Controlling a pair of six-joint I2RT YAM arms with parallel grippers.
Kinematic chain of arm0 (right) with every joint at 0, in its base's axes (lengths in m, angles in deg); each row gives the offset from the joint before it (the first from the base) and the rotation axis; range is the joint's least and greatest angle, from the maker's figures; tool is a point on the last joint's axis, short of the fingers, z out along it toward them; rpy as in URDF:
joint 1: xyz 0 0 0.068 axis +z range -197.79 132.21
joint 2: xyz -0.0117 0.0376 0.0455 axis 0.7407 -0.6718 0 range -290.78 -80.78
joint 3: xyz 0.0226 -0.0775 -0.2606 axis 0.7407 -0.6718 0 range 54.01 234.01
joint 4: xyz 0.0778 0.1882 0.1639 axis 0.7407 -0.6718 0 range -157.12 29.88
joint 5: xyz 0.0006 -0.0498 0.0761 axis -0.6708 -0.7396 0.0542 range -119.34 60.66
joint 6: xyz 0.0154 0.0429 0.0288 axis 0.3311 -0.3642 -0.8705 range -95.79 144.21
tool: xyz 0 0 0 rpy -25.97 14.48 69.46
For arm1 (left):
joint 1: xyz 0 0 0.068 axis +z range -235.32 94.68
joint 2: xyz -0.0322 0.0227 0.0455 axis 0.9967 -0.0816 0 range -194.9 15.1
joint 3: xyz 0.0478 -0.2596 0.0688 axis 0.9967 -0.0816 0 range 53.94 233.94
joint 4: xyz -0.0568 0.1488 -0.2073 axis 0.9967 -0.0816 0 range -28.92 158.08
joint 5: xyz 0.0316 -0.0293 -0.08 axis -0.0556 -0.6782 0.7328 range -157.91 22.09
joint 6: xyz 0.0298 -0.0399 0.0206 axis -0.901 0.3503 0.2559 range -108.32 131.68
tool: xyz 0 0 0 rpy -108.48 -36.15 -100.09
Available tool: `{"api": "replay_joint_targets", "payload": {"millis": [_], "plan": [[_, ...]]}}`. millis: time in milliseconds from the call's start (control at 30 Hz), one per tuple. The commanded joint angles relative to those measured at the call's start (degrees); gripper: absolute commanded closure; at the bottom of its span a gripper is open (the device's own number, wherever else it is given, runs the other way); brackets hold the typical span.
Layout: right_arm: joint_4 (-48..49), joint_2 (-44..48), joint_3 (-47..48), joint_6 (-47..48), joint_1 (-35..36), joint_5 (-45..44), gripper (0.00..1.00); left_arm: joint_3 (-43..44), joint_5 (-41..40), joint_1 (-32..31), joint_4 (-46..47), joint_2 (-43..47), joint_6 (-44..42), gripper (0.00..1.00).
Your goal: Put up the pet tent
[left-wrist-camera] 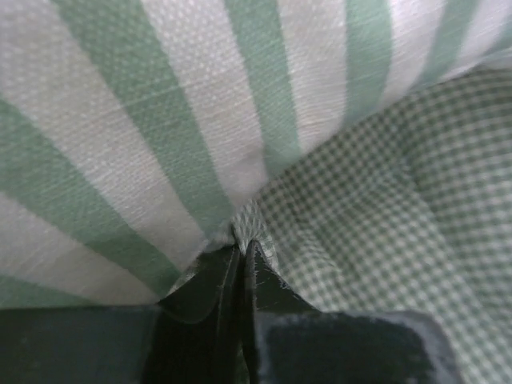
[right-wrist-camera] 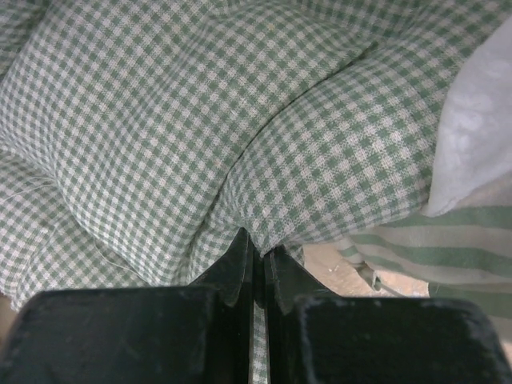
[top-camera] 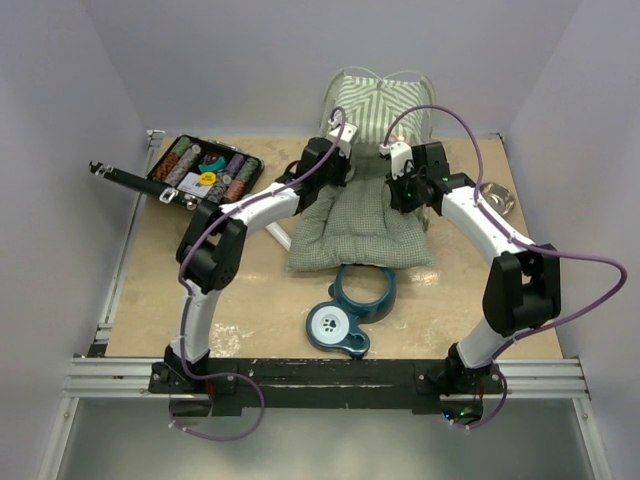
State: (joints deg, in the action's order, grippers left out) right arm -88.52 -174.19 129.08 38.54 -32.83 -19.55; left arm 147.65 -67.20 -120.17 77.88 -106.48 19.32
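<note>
The pet tent [top-camera: 385,100], striped green and white, stands at the back of the table. The green checked cushion [top-camera: 360,230] lies in front of it, its far edge at the tent's mouth. My left gripper [top-camera: 343,135] is at the cushion's far left corner. In the left wrist view the left gripper [left-wrist-camera: 242,244] is shut on a fold of the checked cushion [left-wrist-camera: 384,216], right against the striped tent [left-wrist-camera: 160,120]. My right gripper [top-camera: 393,155] is about midway along the cushion's right edge. In the right wrist view the right gripper [right-wrist-camera: 260,240] is shut on the cushion's edge [right-wrist-camera: 200,120], with the tent [right-wrist-camera: 416,248] at the right.
A teal double bowl stand [top-camera: 350,310] lies just in front of the cushion. A metal bowl [top-camera: 495,197] sits at the right. An open black case [top-camera: 205,170] of small items is at the back left. White walls close in the table.
</note>
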Motion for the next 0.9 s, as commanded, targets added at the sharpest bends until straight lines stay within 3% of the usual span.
{"api": "replay_joint_targets", "payload": {"millis": [0, 100, 167, 233, 400, 500, 667, 867], "plan": [[5.5, 0.8, 2.2, -1.8, 0.2, -2.8, 1.0, 4.4, -5.4, 0.2, -2.8, -3.4, -6.3, 0.82], [6.4, 0.1, 2.4, -2.5, 0.2, -5.6, 1.0, 5.4, -4.2, 0.6, -3.3, -1.7, -7.4, 0.54], [4.9, -0.5, 3.3, -1.9, 0.2, -4.5, 0.93, 5.1, 4.2, 1.7, -4.4, 1.6, -7.4, 0.36], [3.6, 0.5, 3.4, -1.3, 0.2, -2.5, 0.85, 0.3, 9.6, 2.3, -3.1, 6.9, -9.5, 0.3], [0.5, 4.5, 2.5, -0.4, 0.2, -0.1, 0.61, -8.9, 19.0, 3.8, -4.4, 19.3, -9.6, 0.24], [-2.4, 6.6, 2.3, -0.1, 0.2, 1.6, 0.45, -12.9, 23.5, 5.6, -6.8, 24.7, -4.9, 0.24], [-7.3, 10.0, 1.8, 0.0, -0.5, 4.1, 0.2, -22.2, 23.7, 10.3, -9.7, 32.6, 3.6, 0.24], [-14.4, 13.8, 0.2, 2.1, -6.9, 3.7, 0.15, -34.6, 22.2, 11.5, -16.0, 39.7, 4.6, 0.22]]}}
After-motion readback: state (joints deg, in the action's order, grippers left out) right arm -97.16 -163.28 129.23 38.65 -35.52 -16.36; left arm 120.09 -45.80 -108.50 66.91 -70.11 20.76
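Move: Both closed grippers hold the checked cushion. Its middle lies about 12 cm back, 3 cm right and 6 cm below the left hand, which grips it at the tent mouth; from the right hand it is some 9 cm left and 2 cm back. The striped tent top is about 10 cm ahead and 7 cm right of the left hand, and the blue ring some 21 cm back and 9 cm left of the right hand. Open the left gripper wide to let go of the cushion's far left part as you nudge forward a touch, then draw it back and left out of the tent mouth, about 12 cm each way, rising and dipping again near the end. Hold the right gripper nearly still while its fingers open, then lift it off the cushion's right side, up and back about 5 cm. ##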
